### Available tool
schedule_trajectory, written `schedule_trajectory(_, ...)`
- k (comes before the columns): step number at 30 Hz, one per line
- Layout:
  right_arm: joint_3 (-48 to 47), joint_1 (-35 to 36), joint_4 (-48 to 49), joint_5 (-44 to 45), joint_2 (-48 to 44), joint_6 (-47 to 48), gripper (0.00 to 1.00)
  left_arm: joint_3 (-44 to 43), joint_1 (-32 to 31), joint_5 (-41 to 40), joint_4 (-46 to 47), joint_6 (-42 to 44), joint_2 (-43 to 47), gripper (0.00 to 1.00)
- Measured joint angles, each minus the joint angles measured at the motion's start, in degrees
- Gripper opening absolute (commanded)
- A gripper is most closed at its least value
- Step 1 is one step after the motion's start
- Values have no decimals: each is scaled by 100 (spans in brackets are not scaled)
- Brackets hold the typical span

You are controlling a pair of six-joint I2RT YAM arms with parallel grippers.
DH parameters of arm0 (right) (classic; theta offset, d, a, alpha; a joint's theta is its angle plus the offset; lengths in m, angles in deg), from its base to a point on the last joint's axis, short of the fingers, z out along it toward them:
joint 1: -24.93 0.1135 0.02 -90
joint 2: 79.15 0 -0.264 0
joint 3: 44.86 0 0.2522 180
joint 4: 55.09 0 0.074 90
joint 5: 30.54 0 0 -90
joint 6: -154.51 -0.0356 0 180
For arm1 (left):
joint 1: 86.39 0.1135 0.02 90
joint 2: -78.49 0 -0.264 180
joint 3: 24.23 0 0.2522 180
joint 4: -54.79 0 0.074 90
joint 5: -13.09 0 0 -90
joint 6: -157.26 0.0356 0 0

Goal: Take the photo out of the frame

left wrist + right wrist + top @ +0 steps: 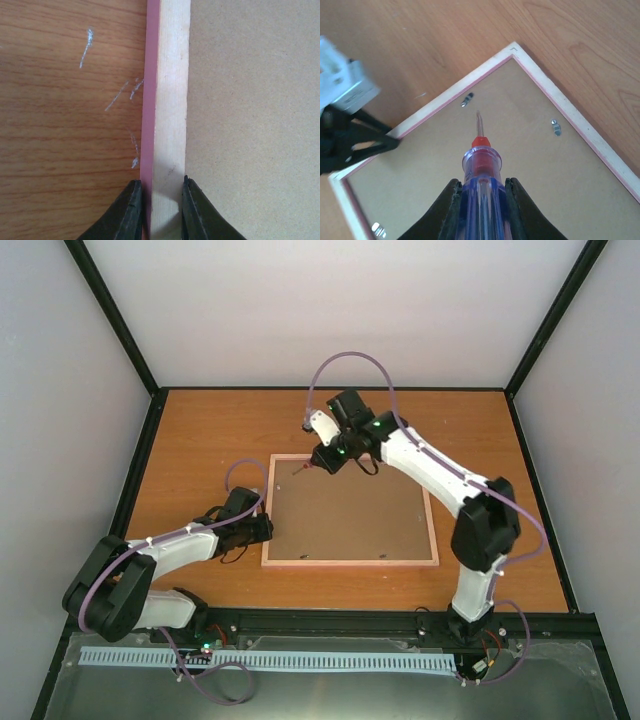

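The frame (350, 520) lies face down on the table, its brown hardboard back (250, 125) up inside a pale wood rim (170, 100) with a pink outer edge. The photo is hidden under the back. My left gripper (268, 530) is shut on the frame's left rim, one finger on each side (161, 187). My right gripper (322, 462) is shut on a clear blue screwdriver (481, 160) with a red collar. Its tip hovers over the back near the far left corner, just short of a small metal tab (467, 100).
More metal tabs (556, 127) (377, 230) sit along the edges of the back. The wooden table (200, 440) has pale scratches (87, 45) beside the frame. Black rails and grey walls (60, 390) close in the table.
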Motion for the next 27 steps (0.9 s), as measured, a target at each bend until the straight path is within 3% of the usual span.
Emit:
schedule_trajectory(2,323,-22,20,-59,-433,96,3,0,0,0,-2,0,7,8)
schedule_trajectory(6,1032,-168,31,-234,-1191,299,3,0,0,11,-74,-4,59,41)
schedule_trajectory(8,1329,-269,20,-295,-1427,413,3,0,0,55,-219,11,155,47)
schedule_trajectory(17,3040,-424,133,-737,-2671,1075,3,-299,-122,533,-457,643,1010,48)
schedule_trajectory(22,3899,-457,402,-1530,-3276,1486,3,-315,-879,1213,146,1244,1615,51)
schedule_trajectory(27,3995,-457,293,-2282,-3268,1912,4,-756,-1545,1357,181,1930,1523,51)
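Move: My left hand is on the frame's left edge. The screwdriver is some 12 cm ahead, 10 cm to its right and 14 cm higher; the frame's near left corner is about 9 cm back and 1 cm left at table level. From my right hand, which already holds the screwdriver, my left hand is about 11 cm back, 12 cm left and 17 cm below, and the frame's far left corner 8 cm ahead, 12 cm left and 18 cm below. I open my left fingers off the frame edge, lift that hand about 14 cm, then swing it right and slightly back towards the screwdriver, tipping the fingers up and turning them clockwise. Meanwhile I keep hold of the handle and bring my right hand some 16 cm back and half that to the right, rising briefly before sinking again, turning counter-clockwise to present the shaft to the open left fingers. ##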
